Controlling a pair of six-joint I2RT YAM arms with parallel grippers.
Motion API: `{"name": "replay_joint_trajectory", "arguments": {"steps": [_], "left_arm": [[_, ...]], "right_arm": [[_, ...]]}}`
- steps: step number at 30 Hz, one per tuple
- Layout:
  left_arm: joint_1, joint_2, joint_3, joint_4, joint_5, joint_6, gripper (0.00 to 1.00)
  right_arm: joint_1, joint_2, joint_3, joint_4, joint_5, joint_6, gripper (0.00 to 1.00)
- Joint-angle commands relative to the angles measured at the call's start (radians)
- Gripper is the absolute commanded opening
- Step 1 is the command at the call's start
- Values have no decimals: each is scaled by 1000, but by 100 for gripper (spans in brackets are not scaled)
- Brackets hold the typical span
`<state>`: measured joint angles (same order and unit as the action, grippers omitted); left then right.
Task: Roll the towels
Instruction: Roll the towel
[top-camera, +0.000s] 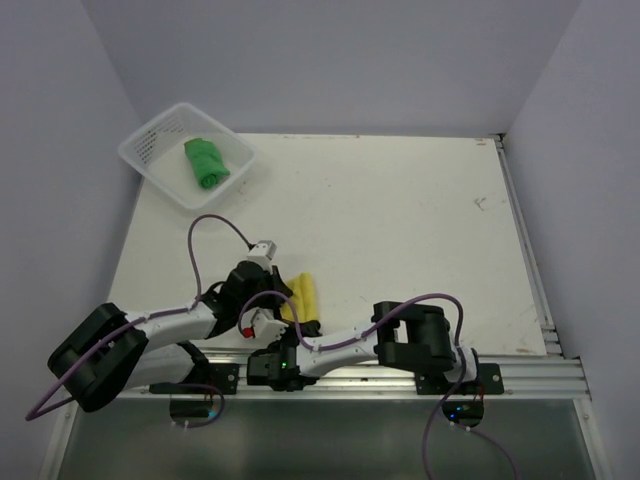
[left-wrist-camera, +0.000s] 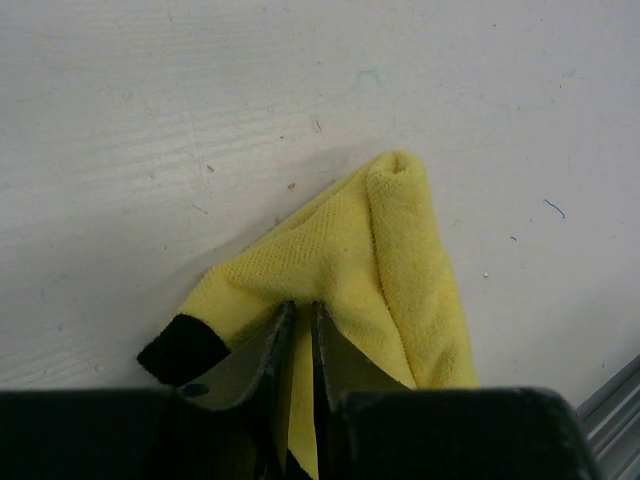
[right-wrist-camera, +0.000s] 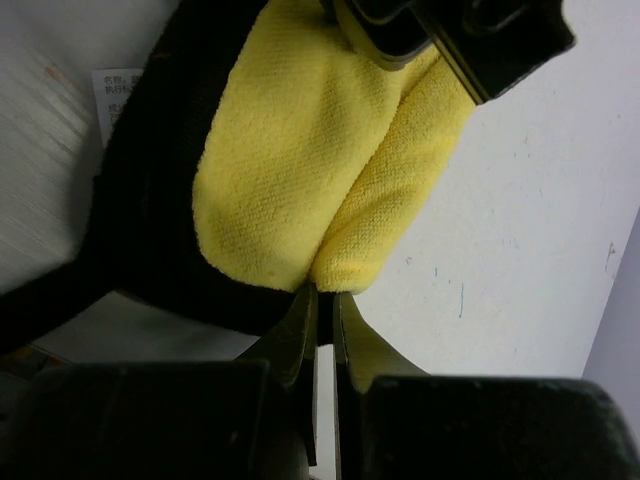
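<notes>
The yellow towel (top-camera: 303, 296) lies folded into a narrow strip near the table's front edge, between both arms. In the left wrist view a fold of this towel (left-wrist-camera: 390, 250) runs between the narrowly set jaws of my left gripper (left-wrist-camera: 303, 305), and a black corner of its reverse face shows at the left. My right gripper (right-wrist-camera: 325, 292) pinches the near end of the same towel (right-wrist-camera: 290, 170) with its tips, opposite the left gripper's fingers (right-wrist-camera: 450, 45). The green towel (top-camera: 205, 162) lies rolled inside the white mesh basket (top-camera: 135, 155) at the back left.
The aluminium rail (top-camera: 400, 372) runs along the table's near edge, just in front of both grippers, and shows again at the lower right (left-wrist-camera: 615, 410). Walls close the table on the left, back and right. A white label (right-wrist-camera: 112, 95) hangs from the towel's black side.
</notes>
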<state>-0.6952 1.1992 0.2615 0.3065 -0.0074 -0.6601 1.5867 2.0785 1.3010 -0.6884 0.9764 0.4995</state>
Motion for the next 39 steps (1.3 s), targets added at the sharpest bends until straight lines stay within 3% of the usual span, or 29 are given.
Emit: {"name": "replay_joint_trajectory", "arguments": {"steps": [1, 22, 34, 39], "left_arm": [[0, -24, 25, 6, 3, 28, 18], [11, -121, 53, 127, 93, 14, 40], [14, 25, 18, 402, 286, -76, 43], [14, 100, 2, 408, 303, -72, 43]], "right_arm": [[-10, 72, 17, 63, -191, 2, 0], [-50, 58, -22, 113, -266, -16, 0], [-54, 66, -17, 110, -269, -15, 0], [-59, 55, -28, 116, -272, -10, 0]]}}
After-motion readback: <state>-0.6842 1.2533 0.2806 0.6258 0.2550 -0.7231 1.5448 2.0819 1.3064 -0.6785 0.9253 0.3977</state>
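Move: The yellow towel lies right under the nearly shut left fingers, its middle about 2 cm back and 2 cm to the right of them, 1 cm lower. Its rolled strip runs out-and-back along the right side. The right gripper is roughly 8 cm back of the left hand, straight behind it, pinching the strip's near end; from the right hand the towel's middle is some 6 cm ahead, 1 cm right and 1 cm below. The left hand comes off the top of the towel, its fingers spreading to a bit under half open, and rises about 7 cm, soon swinging some 6 cm to the right across the rolled strip to hang above its right edge, rolling its left side down nearly 20 degrees, turning about 10 degrees clockwise and just starting to sink again. The right hand keeps the near end of the roll pinched in its shut fingers and creeps about 1 cm forward. ##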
